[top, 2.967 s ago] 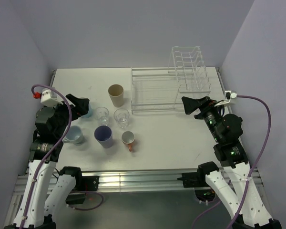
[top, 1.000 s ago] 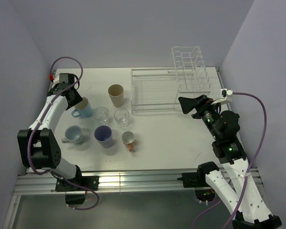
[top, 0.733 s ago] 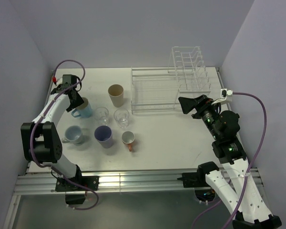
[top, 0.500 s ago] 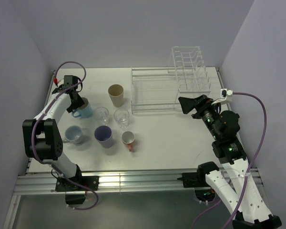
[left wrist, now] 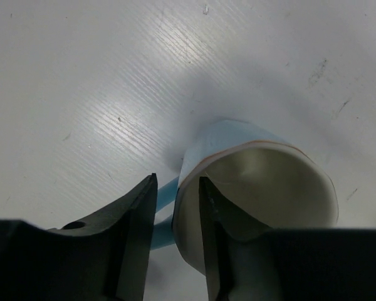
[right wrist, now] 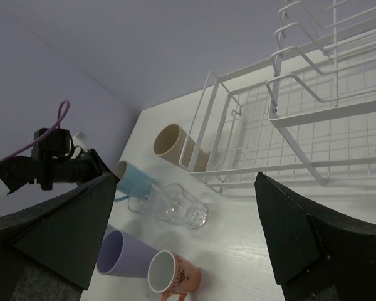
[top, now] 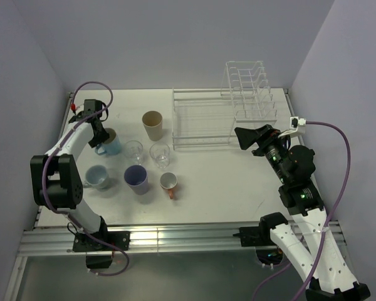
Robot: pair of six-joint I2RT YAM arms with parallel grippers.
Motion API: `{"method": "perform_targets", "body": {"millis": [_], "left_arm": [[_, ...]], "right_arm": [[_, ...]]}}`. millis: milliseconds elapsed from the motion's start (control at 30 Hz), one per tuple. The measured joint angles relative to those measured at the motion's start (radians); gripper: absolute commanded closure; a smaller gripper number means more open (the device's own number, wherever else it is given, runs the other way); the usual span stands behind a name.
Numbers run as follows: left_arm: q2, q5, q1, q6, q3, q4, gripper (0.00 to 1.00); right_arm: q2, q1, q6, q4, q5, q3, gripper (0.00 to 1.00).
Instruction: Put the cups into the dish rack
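Observation:
The light blue cup (top: 111, 145) stands at the table's left. My left gripper (top: 102, 139) straddles its rim. In the left wrist view one finger is inside the cup (left wrist: 263, 169) and the other finger (left wrist: 128, 232) is outside by the handle, with a thin gap still showing, and the gripper (left wrist: 177, 188) is closing. The tan cup (top: 153, 125), two clear glasses (top: 134, 151), the purple cup (top: 136, 179), the orange-handled mug (top: 168, 183) and the grey-blue mug (top: 99, 177) stand nearby. My right gripper (top: 244, 138) hangs open and empty before the dish rack (top: 203, 119).
The rack's tall divider section (top: 247, 88) stands at the back right. The purple side wall runs close along the left of the light blue cup. In the right wrist view the rack (right wrist: 301, 125) fills the upper right and the cups lie lower left.
My left arm has swung out to the light blue cup, and its jaws have narrowed around the rim over the last second. The right arm has hardly moved.

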Motion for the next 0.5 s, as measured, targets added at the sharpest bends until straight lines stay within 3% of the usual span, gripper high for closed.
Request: {"method": "perform_targets", "body": {"millis": [133,200,500], "left_arm": [[0.018,0.002,0.018,-0.002,0.0,0.002,0.74],[0.024,0.003,0.022,-0.01,0.0,0.002,0.98],[0.002,0.035,0.03,-0.008,0.003,0.014,1.0]], "right_arm": [[0.0,0.0,0.0,0.0,0.002,-0.001,0.0],[0.0,0.0,0.0,-0.001,0.002,-0.001,0.0],[0.004,0.0,-0.001,-0.001,0.0,-0.001,0.0]]}}
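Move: Just to the right of the left hand, about 4 cm off and 1 cm farther out, stands the blue mug, its middle some 5 cm lower; its near-left rim is already between the open fingers. From this hand, the nearer clear glass is about 13 cm right and 3 cm back, the pale blue cup 12 cm back and 1 cm left, the tan cup 20 cm right and 8 cm ahead. From the right hand, the mug lies roughly 47 cm left, 13 cm ahead and 28 cm below. Closing on the blue mug's near-left rim, by the handle, the left fingers pinch its wall, one inside and one outside. Meanwhile the hand dips about 1 cm and drifts half a centimetre left, then edges forward and rises again to its starting height, the wrist hardly turning. ##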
